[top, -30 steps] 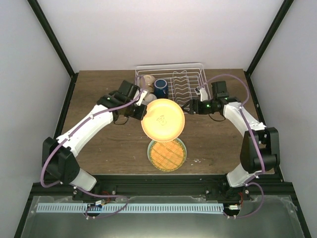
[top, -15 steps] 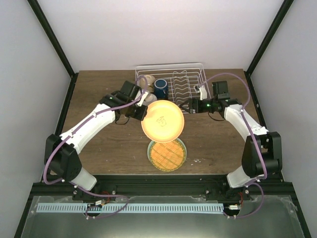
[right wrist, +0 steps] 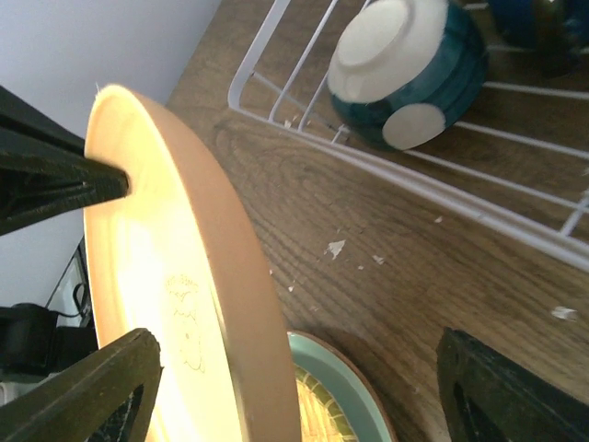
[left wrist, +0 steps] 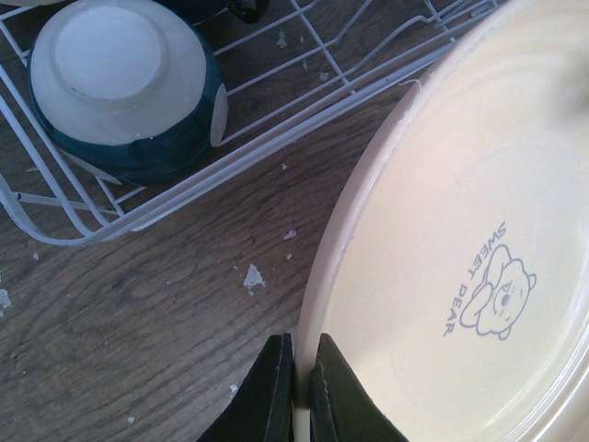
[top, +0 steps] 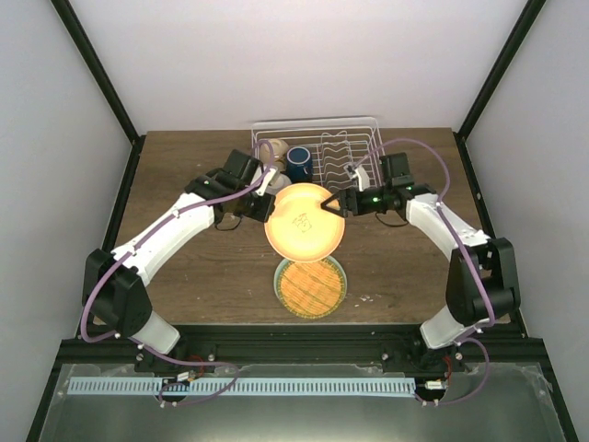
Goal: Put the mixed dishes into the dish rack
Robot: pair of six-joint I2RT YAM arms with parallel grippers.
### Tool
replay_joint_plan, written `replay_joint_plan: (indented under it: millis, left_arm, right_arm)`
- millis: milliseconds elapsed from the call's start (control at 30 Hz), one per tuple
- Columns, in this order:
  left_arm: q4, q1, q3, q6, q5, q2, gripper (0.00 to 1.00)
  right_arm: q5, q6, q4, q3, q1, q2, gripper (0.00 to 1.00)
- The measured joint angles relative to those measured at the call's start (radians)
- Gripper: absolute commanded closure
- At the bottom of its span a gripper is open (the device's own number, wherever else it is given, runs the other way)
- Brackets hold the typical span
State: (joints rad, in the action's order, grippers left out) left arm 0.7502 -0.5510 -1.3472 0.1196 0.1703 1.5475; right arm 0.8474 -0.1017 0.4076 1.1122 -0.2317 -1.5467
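Observation:
My left gripper (top: 268, 210) (left wrist: 301, 391) is shut on the left rim of the orange-yellow plate (top: 304, 224) (left wrist: 460, 230), which is held tilted above the table. My right gripper (top: 333, 205) (right wrist: 299, 391) is open, and its fingers (right wrist: 92, 396) straddle the plate's right rim (right wrist: 235, 285) without closing on it. The green-rimmed woven plate (top: 311, 285) (right wrist: 345, 391) lies flat on the table below. The white wire dish rack (top: 354, 122) (left wrist: 184, 189) (right wrist: 276, 46) holds the cream bowl (top: 273, 148), the dark blue mug (top: 297, 163) and the upturned blue-and-white bowl (left wrist: 124, 87) (right wrist: 409, 64).
The rack's upright plate prongs (top: 336, 157) stand on its right half with nothing in them. Bare wooden table (top: 184, 175) runs left of the rack and in front of both arms. Dark frame posts (top: 483, 83) rise at the table's corners.
My right gripper has moved left to the held plate, and its open fingers now sit around the right rim. The left arm and plate shifted only slightly.

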Motion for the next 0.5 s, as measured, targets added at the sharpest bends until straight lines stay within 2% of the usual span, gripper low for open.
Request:
replay_joint_plan:
  millis: [100, 367, 500]
  left_arm:
    - [-0.002, 0.002, -0.003, 0.0, 0.0, 0.0, 1.0]
    - [-0.006, 0.013, -0.007, 0.003, 0.003, 0.0, 1.0]
    - [-0.008, 0.025, -0.007, 0.002, 0.005, 0.0, 1.0]
  right_arm:
    - [0.013, 0.0, -0.002, 0.0, -0.026, -0.023, 0.31]
    - [0.086, -0.008, -0.022, 0.0, -0.04, -0.035, 0.72]
    - [0.105, -0.013, -0.032, 0.0, -0.038, -0.037, 0.86]
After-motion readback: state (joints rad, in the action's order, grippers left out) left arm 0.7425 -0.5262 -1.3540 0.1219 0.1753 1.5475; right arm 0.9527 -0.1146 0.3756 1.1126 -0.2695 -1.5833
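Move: The yellow plate hangs by its left rim in the left gripper, its middle some 8 cm to that hand's right and 2 cm back. From the right hand, the plate's middle is about 6 cm left, 3 cm back and slightly lower. From the right hand, the teal bowl stands about 12 cm left and 8 cm ahead, the blue mug 7 cm left and 13 cm ahead, and the pie-patterned plate 4 cm left and 17 cm back, all well below. Slide the right gripper about 2.5 cm to its left and a little back, so that its open fingers straddle the yellow plate's right rim, turning it slightly counter-clockwise; start closing on the way and go on until they are mostly shut around the rim. Keep the left fingers clamped on the left rim, letting that hand creep only about a centimetre forward and left. ##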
